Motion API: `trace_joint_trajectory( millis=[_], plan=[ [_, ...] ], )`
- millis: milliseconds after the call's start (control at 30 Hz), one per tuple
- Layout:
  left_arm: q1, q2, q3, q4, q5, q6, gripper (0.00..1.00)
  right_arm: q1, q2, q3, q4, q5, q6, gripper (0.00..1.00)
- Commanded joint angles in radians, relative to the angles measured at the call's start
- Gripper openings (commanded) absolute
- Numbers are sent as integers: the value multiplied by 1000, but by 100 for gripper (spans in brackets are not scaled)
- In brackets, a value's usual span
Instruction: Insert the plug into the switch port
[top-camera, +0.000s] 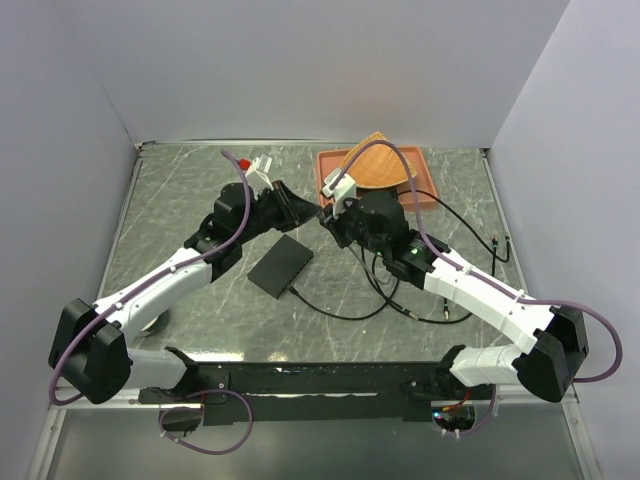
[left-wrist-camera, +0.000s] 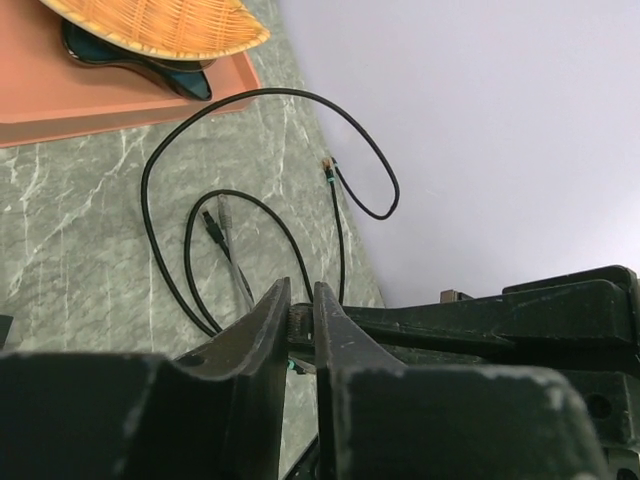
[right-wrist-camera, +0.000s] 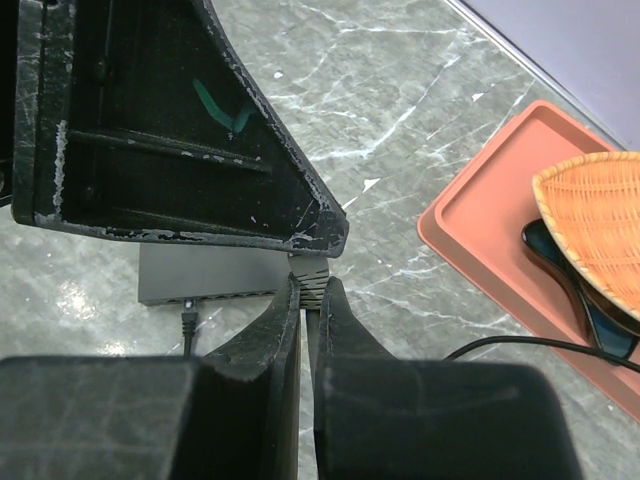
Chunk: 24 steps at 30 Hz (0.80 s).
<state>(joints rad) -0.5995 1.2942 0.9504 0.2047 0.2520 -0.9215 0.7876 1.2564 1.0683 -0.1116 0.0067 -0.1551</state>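
Note:
A grey ribbed plug (right-wrist-camera: 308, 272) hangs in the air between my two grippers, above the table. My right gripper (right-wrist-camera: 312, 285) is shut on its lower ribbed part. My left gripper (left-wrist-camera: 300, 292) has its jaws close on either side of the same plug (left-wrist-camera: 297, 322), and its finger (right-wrist-camera: 200, 130) fills the upper left of the right wrist view. In the top view the left gripper (top-camera: 308, 211) and the right gripper (top-camera: 327, 221) meet tip to tip. The flat black switch (top-camera: 280, 265) lies below them. The switch port edge (right-wrist-camera: 230, 294) faces the right gripper.
Another black cable (right-wrist-camera: 187, 318) is plugged into the switch's edge. Loose black cables (top-camera: 420, 300) coil on the table to the right. A terracotta tray (top-camera: 424, 192) with a wicker piece (top-camera: 378, 165) stands at the back right. Walls enclose the table.

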Motion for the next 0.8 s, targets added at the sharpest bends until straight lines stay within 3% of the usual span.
trace_joint_trajectory(
  millis=[0,100,133,233,333,533,767],
  plan=[
    [30,-13,36,-51,-26,38,21,-1,-29,16,18,13,-11,0],
    [72,-9,19,-65,-20,55,40,-2,-48,-10,13,-2,-4,0],
    [98,-7,13,-67,-16,55,53,-1,-55,-17,15,-2,-3,0],
    [156,-4,-16,-76,3,61,71,-1,-66,-48,7,-2,15,0],
    [205,-6,-33,-106,-26,91,83,-2,-69,-79,-2,-36,32,0],
    [291,16,-47,-229,-134,170,95,-1,-43,-148,-19,-105,77,0],
    [371,134,-78,-238,-102,228,96,-1,-40,-261,47,-152,154,0]
  ],
)
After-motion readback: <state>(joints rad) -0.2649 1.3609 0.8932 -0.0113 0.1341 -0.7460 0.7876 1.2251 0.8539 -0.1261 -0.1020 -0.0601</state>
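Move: The plug sits between the two sets of fingertips, its boot in the right gripper and its head within the left one, about 1 cm to the left hand's right. From the right hand the switch lies roughly 5 cm ahead, 10 cm left and 25 cm below; the black plug already seated in its near-right edge is about 1 cm back and 7 cm left. The orange tray stands some 34 cm ahead and 15 cm right, the cable coil about 3 cm ahead and 20 cm right, both down on the table. Open the left gripper wide to free the plug's head, then swing it away about 15 cm left, sinking some 11 cm and reaching a little forward, the wrist turning counter-clockwise and rolling left side up. Keep the right fingers shut on the boot; once clear, lower the plug about 9 cm towards the switch's height, easing back 4 cm and tipping the fingertips down. ##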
